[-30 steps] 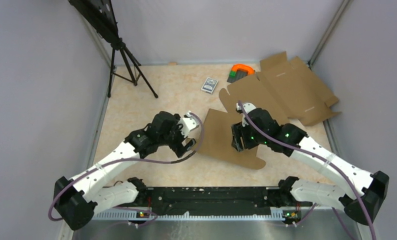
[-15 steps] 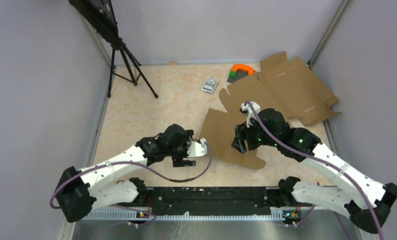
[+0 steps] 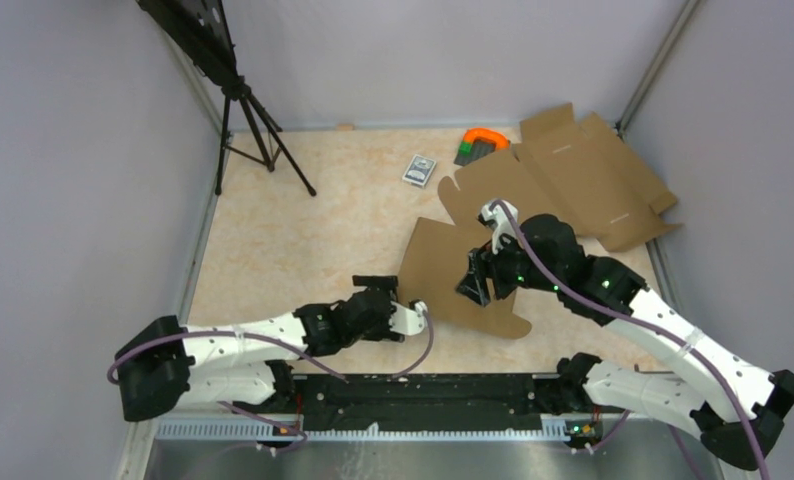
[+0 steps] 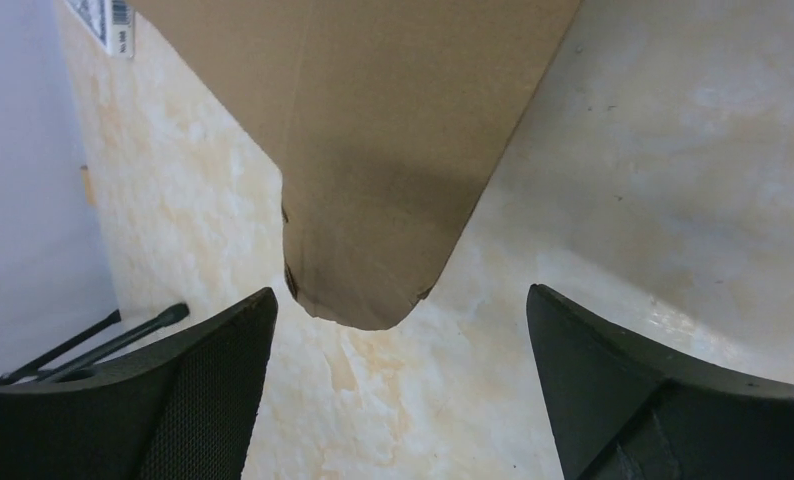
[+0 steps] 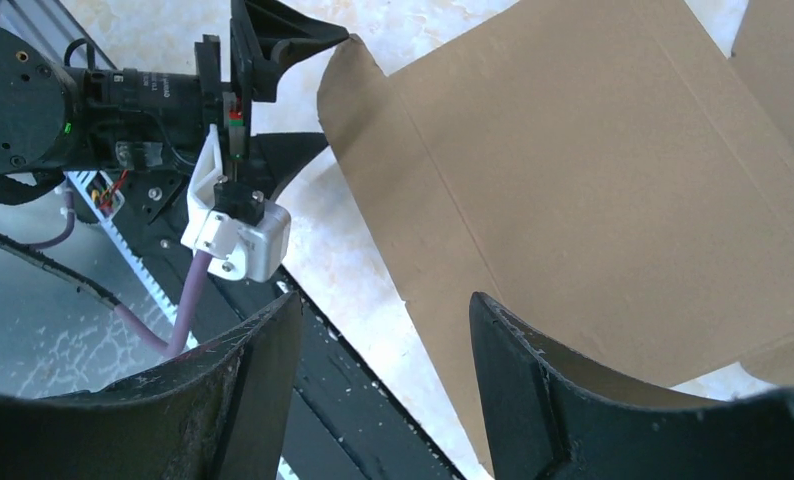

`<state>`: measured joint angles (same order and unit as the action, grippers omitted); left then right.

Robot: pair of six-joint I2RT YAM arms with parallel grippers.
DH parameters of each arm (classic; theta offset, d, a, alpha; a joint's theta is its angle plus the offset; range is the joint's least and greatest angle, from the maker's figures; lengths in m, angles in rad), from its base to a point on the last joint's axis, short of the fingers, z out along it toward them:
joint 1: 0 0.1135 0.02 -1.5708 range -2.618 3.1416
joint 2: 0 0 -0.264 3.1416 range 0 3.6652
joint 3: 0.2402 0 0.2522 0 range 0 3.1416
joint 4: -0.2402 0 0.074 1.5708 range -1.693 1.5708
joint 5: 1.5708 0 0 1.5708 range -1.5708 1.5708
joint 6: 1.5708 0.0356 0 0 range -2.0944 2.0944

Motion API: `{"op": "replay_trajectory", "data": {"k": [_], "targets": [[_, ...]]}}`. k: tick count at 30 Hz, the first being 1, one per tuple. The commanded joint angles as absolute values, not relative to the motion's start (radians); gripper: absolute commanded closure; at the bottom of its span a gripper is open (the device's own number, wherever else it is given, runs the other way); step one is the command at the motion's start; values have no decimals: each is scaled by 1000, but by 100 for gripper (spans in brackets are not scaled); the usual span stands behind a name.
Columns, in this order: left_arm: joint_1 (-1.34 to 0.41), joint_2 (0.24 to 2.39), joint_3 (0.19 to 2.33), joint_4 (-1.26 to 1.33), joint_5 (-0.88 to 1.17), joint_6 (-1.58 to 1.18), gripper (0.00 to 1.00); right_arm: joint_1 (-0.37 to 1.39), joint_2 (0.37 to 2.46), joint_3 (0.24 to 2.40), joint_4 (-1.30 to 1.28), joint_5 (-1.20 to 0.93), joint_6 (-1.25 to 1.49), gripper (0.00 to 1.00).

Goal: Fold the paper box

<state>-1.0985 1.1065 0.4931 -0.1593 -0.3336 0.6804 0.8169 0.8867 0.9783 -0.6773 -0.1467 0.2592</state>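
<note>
The paper box is a brown cardboard blank lying mid-table, its creased panel filling the right wrist view. My left gripper lies low near the front rail and is open. It faces the blank's near-left corner. In the left wrist view a rounded flap end hangs just ahead of the gap. My right gripper hovers over the blank's near part, open. One of its fingers is over the cardboard's edge, and nothing is between the fingers. The left gripper also shows there beside the corner flap.
The rest of the brown blank lies spread flat at the back right. A small grey card pack and an orange-and-grey object sit near the back. A black tripod stands back left. The black rail runs along the near edge.
My left arm has swung down toward the near edge and stretched low, bringing its open gripper to the blank's near-left corner. My right gripper shifted slightly over the blank.
</note>
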Motion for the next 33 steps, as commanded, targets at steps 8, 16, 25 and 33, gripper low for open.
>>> {"op": "replay_trajectory", "data": {"k": [8,16,25,33], "targets": [[-1114,1035,497,-67,-403,565,33,803,919,985,-606,-194,241,38],[-1114,1009,523,-130,-314,475,61,799,926,969,-626,-189,279,38],[-1117,1038,531,-82,-299,392,75,800,890,971,-669,-180,307,38],[-1140,977,488,32,-387,376,74,799,883,962,-671,-187,322,38]]}}
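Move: The box's rounded corner tab lies between the left hand's open fingers, its middle roughly 2 cm ahead of and 2 cm to the right of the hand point, and about level with it. From this hand, the box's broad panel is centred some 15 cm to the right and 4 cm ahead; the tab at the panel's other end is about 30 cm right and 6 cm back. From the right hand, the near corner tab is roughly 16 cm left, 4 cm ahead and 16 cm below. The left hand lifts about 2 cm while easing a little forward, then draws back and to the right by nearly 2 cm each way along the box's corner tab, its left side rolling down some 15 degrees. Meanwhile its wide-open fingers close to about a quarter of their opening, bringing the tips in to the tab's near edge, one over the cardboard and the other at the edge, and they stay there without shutting fully. ##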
